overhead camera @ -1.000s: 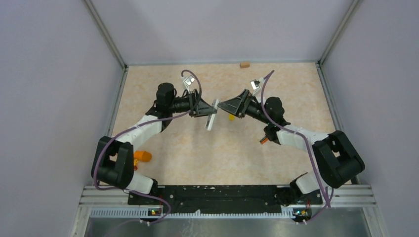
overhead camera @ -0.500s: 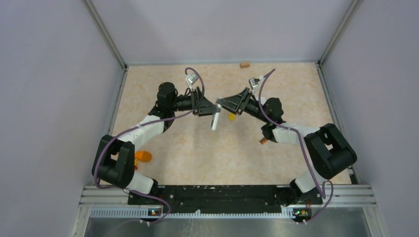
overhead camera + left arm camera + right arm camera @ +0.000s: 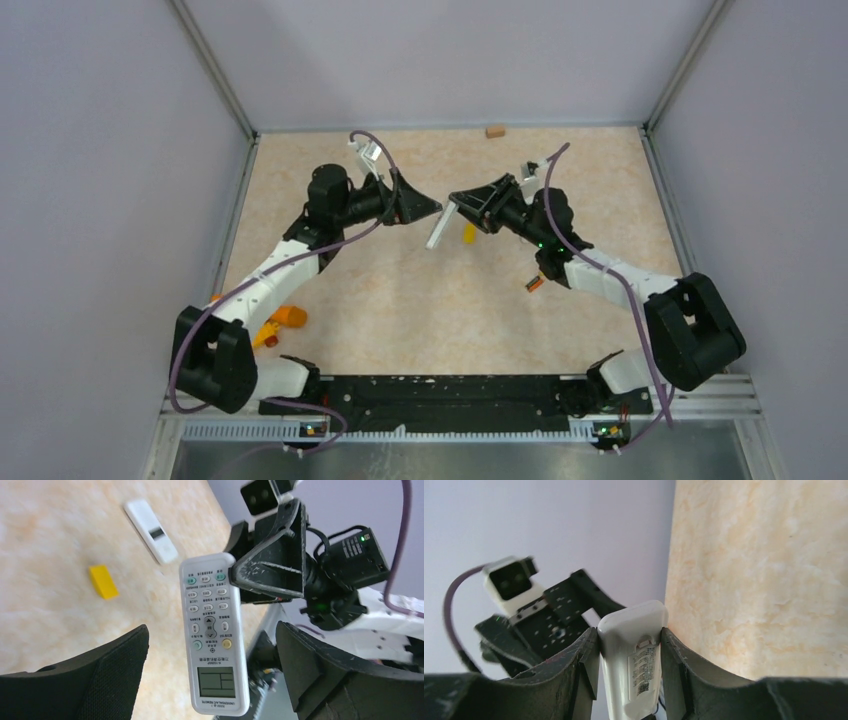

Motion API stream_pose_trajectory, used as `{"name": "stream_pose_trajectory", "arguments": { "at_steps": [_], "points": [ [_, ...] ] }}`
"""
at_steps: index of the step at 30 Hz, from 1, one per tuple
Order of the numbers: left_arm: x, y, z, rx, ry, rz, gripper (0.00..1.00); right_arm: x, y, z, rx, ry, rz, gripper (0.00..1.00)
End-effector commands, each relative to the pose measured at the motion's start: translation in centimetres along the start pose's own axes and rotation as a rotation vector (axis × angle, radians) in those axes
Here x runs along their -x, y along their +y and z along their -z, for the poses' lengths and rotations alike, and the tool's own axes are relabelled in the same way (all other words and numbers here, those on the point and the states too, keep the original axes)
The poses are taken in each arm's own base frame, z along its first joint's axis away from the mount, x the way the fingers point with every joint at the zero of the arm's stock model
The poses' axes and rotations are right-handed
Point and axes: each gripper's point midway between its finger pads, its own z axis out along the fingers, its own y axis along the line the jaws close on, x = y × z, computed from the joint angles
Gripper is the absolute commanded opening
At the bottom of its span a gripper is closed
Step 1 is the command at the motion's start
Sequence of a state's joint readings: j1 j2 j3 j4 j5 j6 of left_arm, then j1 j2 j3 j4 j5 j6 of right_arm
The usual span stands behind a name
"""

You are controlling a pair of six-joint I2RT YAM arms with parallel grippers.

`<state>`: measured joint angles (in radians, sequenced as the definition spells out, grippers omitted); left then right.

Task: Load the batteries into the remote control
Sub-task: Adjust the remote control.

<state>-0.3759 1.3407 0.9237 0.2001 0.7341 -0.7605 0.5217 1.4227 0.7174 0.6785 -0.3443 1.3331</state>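
A white remote with buttons and a small screen (image 3: 440, 227) hangs tilted above the table's middle. My right gripper (image 3: 462, 205) is shut on its upper end, and the right wrist view shows its labelled back (image 3: 634, 670) squeezed between my fingers (image 3: 586, 655). My left gripper (image 3: 428, 208) stands open just left of it, its pads well apart on either side of the button face (image 3: 215, 645) without touching. A slim white object with a dark mark lies on the table beyond. One orange-and-black battery (image 3: 533, 284) lies beside my right arm.
A yellow block (image 3: 468, 234) lies under the held remote, also in the left wrist view (image 3: 103, 581). A larger orange cylinder (image 3: 291, 316) and yellow blocks (image 3: 262, 335) sit by my left arm. A small brown block (image 3: 494, 130) rests at the back wall.
My right gripper closed on the buttoned remote's upper end. My left gripper then let go of it, opened wide and drew slightly back to the left.
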Motion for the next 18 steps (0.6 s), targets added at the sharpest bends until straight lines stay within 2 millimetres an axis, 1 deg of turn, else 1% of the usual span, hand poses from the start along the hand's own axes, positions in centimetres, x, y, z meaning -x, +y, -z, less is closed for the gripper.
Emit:
{"name": "stream_pose_trajectory", "arguments": {
  "at_steps": [1, 2, 3, 8, 12, 15, 18],
  "points": [
    [3.4, -0.5, 0.9, 0.101, -0.178, -0.210, 0.99, 2.2, 0.8, 0.2, -0.099, -0.111, -0.010, 0.18],
    [3.4, -0.8, 1.0, 0.106, -0.190, -0.241, 0.99, 2.4, 0.7, 0.2, -0.115, -0.117, -0.018, 0.18],
    [3.6, -0.7, 1.0, 0.129, -0.208, -0.261, 0.99, 2.5, 0.5, 0.2, -0.135, -0.124, -0.030, 0.19],
    [2.9, -1.2, 1.3, 0.145, -0.229, -0.361, 0.99, 2.8, -1.2, 0.3, -0.223, -0.155, -0.131, 0.18],
    [1.3, -1.3, 0.7, 0.147, -0.204, -0.423, 0.98, 2.8, -1.8, 0.5, -0.260, -0.171, -0.204, 0.17],
    [-0.6, 0.3, 0.3, 0.225, -0.168, -0.484, 0.97, 2.6, -2.2, 0.7, -0.289, -0.176, -0.266, 0.15],
    [-2.3, 1.5, -0.4, 0.284, -0.135, -0.555, 0.97, 2.2, -2.7, 0.8, -0.333, -0.157, -0.318, 0.15]
  ]
}}
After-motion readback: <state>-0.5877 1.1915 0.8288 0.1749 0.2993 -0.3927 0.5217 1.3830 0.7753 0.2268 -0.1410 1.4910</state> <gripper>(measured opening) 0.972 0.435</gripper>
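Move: The remote control, held near one end by the right fingers, has its middle about 4 cm back and 2 cm left of the right hand, slightly below it. From the empty left hand it lies roughly 3 cm back, 2 cm right and 1 cm below. On the table, about 24 cm below the right hand, the yellow block is some 4 cm right of it and level fore-and-aft; the orange batteries are about 17 cm right and 9 cm back. The remote control, still pinched in the right fingers, is lowered about 5.5 cm, drawn 3 cm right and a little forward, while that wrist turns clockwise and its fingers dip, nearly 30 degrees altogether. Beside it the wide-open left hand rises about 3 cm and sinks again to end slightly below its start, drifting a little back, rolling its wrist some 25 degrees and swinging its fingers forward. ##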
